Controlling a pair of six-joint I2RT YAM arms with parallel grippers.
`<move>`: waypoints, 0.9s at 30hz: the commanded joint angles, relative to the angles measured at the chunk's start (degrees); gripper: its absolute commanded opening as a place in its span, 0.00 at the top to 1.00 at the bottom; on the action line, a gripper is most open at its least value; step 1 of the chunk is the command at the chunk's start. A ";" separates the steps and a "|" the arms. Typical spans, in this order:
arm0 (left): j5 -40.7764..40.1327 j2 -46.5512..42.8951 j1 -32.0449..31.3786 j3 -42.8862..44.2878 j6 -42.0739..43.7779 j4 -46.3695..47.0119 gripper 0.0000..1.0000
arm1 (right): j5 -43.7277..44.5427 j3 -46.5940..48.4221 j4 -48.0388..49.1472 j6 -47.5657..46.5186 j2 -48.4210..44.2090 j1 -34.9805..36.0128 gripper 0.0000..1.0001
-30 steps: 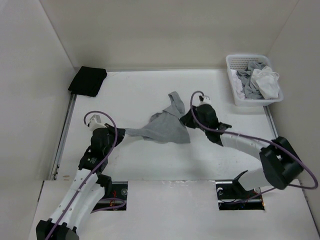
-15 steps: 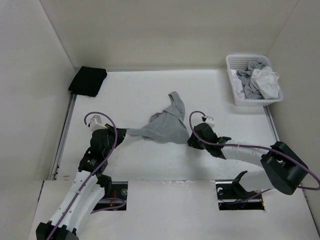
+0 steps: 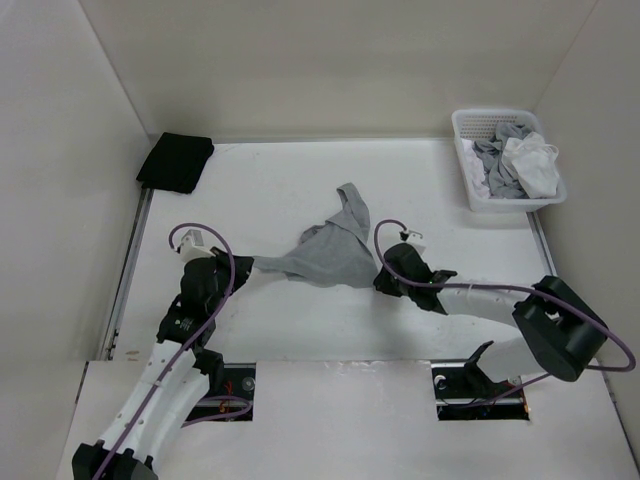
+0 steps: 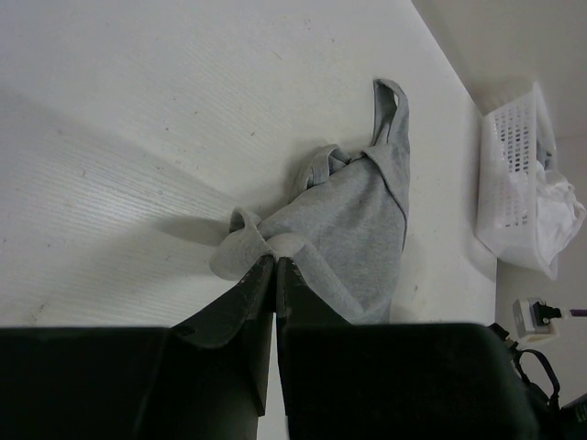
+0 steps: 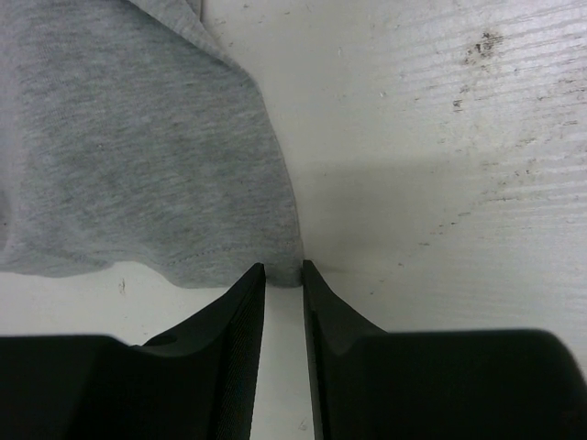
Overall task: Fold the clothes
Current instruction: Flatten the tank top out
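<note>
The grey shirt lies crumpled mid-table, one strap reaching toward the back. My left gripper is shut on a bunched edge at the shirt's left end; the left wrist view shows fabric pinched between the touching tips of that gripper. My right gripper is low at the shirt's right front corner. In the right wrist view its jaws stand a little apart, with the hem corner of the shirt right at the tips and bare table showing in the gap behind.
A white basket holding grey and white garments stands at the back right, also seen from the left wrist as the basket. A black folded cloth lies in the back left corner. Walls enclose the table.
My right gripper came down and forward from the shirt's upper right side to its front right corner, opening wider and then narrowing. The left gripper kept its hold and barely moved.
</note>
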 commanded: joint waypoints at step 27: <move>-1.85 -5.21 -2.85 35.87 0.23 -2.52 0.99 | 33.58 37.61 -35.39 -15.66 -39.92 26.63 1.00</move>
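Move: The tank top's right hem corner lies right between the right hand's parted fingertips, about 1 cm below the hand point. From the right hand, the strap end is some 22 cm ahead and 6 cm left, and the bunched strap about 11 cm ahead and 15 cm left. The left hand still grips the other hem corner; from it the right hem corner lies about 27 cm to the right, roughly level in reach, 12 cm lower. Right fingers pinch the hem corner, then raise it some 35 cm; the left, still gripping, rises about 20. ##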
